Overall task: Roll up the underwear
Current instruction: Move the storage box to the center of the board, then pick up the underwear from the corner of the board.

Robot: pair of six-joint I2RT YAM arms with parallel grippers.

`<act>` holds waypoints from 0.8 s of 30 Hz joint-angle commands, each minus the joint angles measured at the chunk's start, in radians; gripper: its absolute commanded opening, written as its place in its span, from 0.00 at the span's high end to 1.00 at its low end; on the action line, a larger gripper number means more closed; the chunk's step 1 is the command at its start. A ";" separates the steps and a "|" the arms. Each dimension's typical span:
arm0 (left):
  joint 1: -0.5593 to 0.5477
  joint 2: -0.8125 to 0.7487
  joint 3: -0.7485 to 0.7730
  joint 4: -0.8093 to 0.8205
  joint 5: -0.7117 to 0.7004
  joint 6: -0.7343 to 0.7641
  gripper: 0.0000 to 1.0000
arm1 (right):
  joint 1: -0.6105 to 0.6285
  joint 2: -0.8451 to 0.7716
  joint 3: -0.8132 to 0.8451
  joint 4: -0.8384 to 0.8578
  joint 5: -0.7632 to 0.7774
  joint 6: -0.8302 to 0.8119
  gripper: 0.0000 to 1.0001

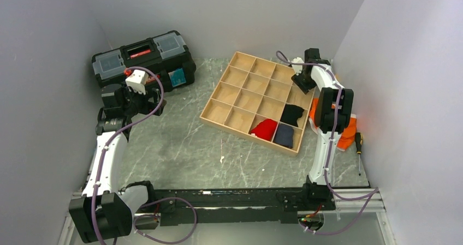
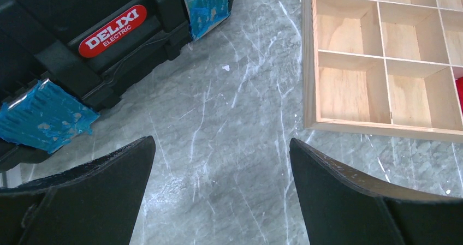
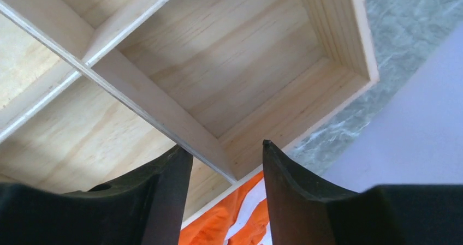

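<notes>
The underwear point(image 1: 348, 137), bright orange with white trim, lies crumpled on the table just right of the wooden tray point(image 1: 248, 100), half hidden behind my right arm. In the right wrist view a patch of the underwear point(image 3: 218, 223) shows below the tray's edge point(image 3: 306, 108), low between the fingers. My right gripper point(image 1: 302, 81) point(image 3: 224, 147) hovers over the tray's far right corner, its jaws apart and holding nothing. Over bare marble between toolbox and tray, my left gripper point(image 1: 147, 89) point(image 2: 221, 140) stands wide open and empty.
A black toolbox point(image 1: 144, 57) point(image 2: 109, 29) sits at the back left. The tray's near-right cells hold a red bundle point(image 1: 264, 128), a black one point(image 1: 292, 114) and a navy one point(image 1: 284, 136). A screwdriver point(image 1: 358, 147) lies by the right wall. The tray's corner point(image 2: 382, 127) is right of my left fingers.
</notes>
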 commanded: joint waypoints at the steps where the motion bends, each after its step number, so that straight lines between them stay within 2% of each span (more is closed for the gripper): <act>1: 0.005 -0.010 0.020 0.020 0.021 -0.014 0.00 | -0.012 -0.106 0.046 0.111 0.059 0.082 0.45; 4: 0.005 -0.013 0.008 0.038 0.034 -0.019 0.01 | -0.010 -0.218 -0.045 0.097 -0.069 0.113 0.39; 9: 0.004 -0.015 0.016 0.029 0.035 -0.025 0.01 | -0.017 -0.406 -0.189 0.013 -0.113 0.136 0.32; 11: 0.005 -0.012 0.021 0.020 0.047 -0.024 0.01 | -0.033 -0.457 -0.255 -0.040 -0.100 0.150 0.10; 12: 0.005 -0.012 0.027 0.009 0.043 -0.022 0.01 | -0.044 -0.479 -0.290 -0.061 -0.101 0.156 0.02; 19: 0.005 -0.024 0.025 0.011 0.049 -0.021 0.01 | -0.157 -0.596 -0.580 -0.061 -0.193 0.160 0.00; 24: 0.005 -0.028 0.015 0.031 0.055 -0.026 0.01 | -0.208 -0.551 -0.718 0.053 -0.206 0.143 0.01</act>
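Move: The right hand stands over the storage box's right rim with its half-open fingers astride the divider; the orange underwear lies crumpled outside the box, about 15 cm back, 9 cm to the right and 4 cm lower. Inside the box the black underwear sits some 11 cm back and 9 cm left of the hand, the dark blue one about 20 cm back and 12 cm left. From the left hand, the orange underwear is roughly 72 cm to the right, 2 cm ahead and 21 cm below. The right hand lifts off the box's divider, rising about 13 cm while its fingers go from half to fully open, and begins to draw back over the box's right edge. It then carries on back, some 18 cm in all, and comes down about 10 cm beside the box towards the near left part of the orange underwear, turning about 15 degrees clockwise and stopping short of the table with the fingers still wide open. ##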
